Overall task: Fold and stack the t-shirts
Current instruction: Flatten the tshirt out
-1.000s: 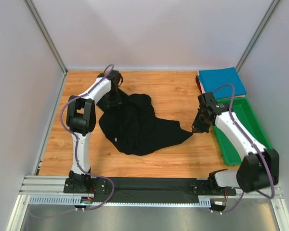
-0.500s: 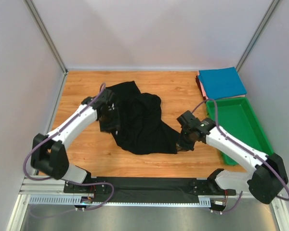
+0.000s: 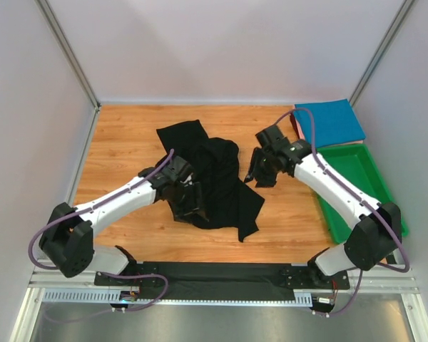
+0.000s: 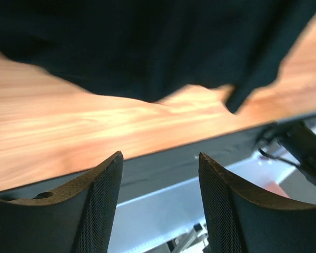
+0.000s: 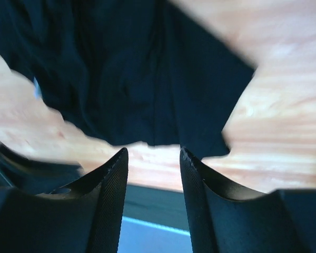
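Note:
The black t-shirt (image 3: pixel 217 178) lies crumpled and partly doubled over in the middle of the wooden table. My left gripper (image 3: pixel 191 201) hovers over its near left part, open, nothing between its fingers (image 4: pixel 159 155); bare wood and the black rail show beyond them, with black cloth (image 4: pixel 147 47) at the top of the view. My right gripper (image 3: pixel 259 177) hangs at the shirt's right edge, also open and empty (image 5: pixel 154 150), with the black cloth (image 5: pixel 126 68) ahead of it. A folded teal-blue t-shirt (image 3: pixel 329 121) sits at the back right on a reddish t-shirt (image 3: pixel 297 125), of which only an edge shows.
A green plastic tray (image 3: pixel 357 187) stands along the right side, under the right forearm. Grey walls close in the back and both sides. The black rail (image 3: pixel 221 274) with the arm bases runs along the near edge.
The right gripper has opened, let go of the black shirt's corner and moved up and to the left. The left arm has come nearer and rightward over the shirt, which now lies narrower.

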### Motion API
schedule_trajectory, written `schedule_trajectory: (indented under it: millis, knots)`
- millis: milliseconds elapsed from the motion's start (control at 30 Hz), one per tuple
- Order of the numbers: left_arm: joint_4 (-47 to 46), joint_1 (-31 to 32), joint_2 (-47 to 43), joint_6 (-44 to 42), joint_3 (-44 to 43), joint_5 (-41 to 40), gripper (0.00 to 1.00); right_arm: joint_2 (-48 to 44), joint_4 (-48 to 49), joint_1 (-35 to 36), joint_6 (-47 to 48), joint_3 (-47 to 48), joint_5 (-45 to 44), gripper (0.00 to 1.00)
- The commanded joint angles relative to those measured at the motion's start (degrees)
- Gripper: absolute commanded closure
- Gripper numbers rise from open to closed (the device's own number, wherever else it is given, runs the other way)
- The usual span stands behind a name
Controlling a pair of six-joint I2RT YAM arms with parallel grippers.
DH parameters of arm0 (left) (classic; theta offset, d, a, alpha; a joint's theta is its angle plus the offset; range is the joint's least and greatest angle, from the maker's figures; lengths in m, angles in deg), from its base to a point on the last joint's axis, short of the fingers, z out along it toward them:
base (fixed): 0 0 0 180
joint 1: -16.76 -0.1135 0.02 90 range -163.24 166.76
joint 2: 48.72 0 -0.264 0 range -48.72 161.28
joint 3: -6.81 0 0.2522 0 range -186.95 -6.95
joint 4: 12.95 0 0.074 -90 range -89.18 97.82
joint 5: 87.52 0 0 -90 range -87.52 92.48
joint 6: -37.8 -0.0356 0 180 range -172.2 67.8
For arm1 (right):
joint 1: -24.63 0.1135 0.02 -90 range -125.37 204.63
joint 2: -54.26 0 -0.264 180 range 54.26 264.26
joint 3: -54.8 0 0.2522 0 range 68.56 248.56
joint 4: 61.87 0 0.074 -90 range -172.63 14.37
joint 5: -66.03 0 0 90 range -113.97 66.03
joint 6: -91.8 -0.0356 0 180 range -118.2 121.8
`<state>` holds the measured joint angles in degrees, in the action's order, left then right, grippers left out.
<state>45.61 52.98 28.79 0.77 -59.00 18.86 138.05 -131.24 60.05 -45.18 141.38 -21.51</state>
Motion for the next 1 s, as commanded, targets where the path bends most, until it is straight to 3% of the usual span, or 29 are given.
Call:
schedule_trajectory:
  millis: [0,133,167,233,400,733,967]
  knots:
    - [-6.4,6.1,2.8,8.5,-5.8,1.7,0.34,0.9,-2.0,-7.6,5.4,4.8,-0.9,0.54]
    - [0.6,13.8,15.7,5.9,-18.7,-2.8,0.34,0.0,-4.9,-15.0,6.8,5.7,-0.5,0.54]
    - [3.0,14.0,18.3,5.4,-23.7,-3.6,0.35,-0.8,-5.1,-17.1,7.4,5.6,0.0,0.54]
    - [7.3,14.1,23.3,5.7,-26.0,-4.6,0.36,-1.8,-4.4,-18.1,8.4,4.5,0.6,0.54]
    - [2.0,13.5,24.3,9.3,-18.0,-5.7,0.36,-1.8,-0.3,-18.7,11.3,-1.2,2.8,0.54]
    - [9.6,2.5,26.9,3.5,-17.9,-16.3,0.38,5.7,15.6,-18.2,14.5,-12.1,11.5,0.56]
    - [10.6,-4.1,26.1,0.0,-17.8,-20.2,0.38,10.9,19.3,-14.9,18.2,-14.3,13.7,0.54]
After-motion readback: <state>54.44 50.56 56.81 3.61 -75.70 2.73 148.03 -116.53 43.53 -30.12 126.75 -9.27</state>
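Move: The left gripper's target is the near edge of the black t-shirt, about 6 cm to its right, level fore and aft, and some 8 cm below. The shirt's near tail lies about 16 cm right and 2 cm back of that gripper. From the right gripper the shirt's right-hand corner is about 4 cm ahead, 5 cm right and 14 cm down, with the tail 6 cm back and 1 cm right, and the green box roughly 33 cm right, 6 cm ahead. Swing the left gripper right about 12 cm, rising slightly, then bring it down and back left onto the shirt's near edge; with fingertips low on the cloth, sweep it left and forward, tilting the fingers upright. Meanwhile carry the right gripper right and forward off the shirt, then lower it about 12 cm beside the right-hand corner, easing back and left. Keep both grippers open. ##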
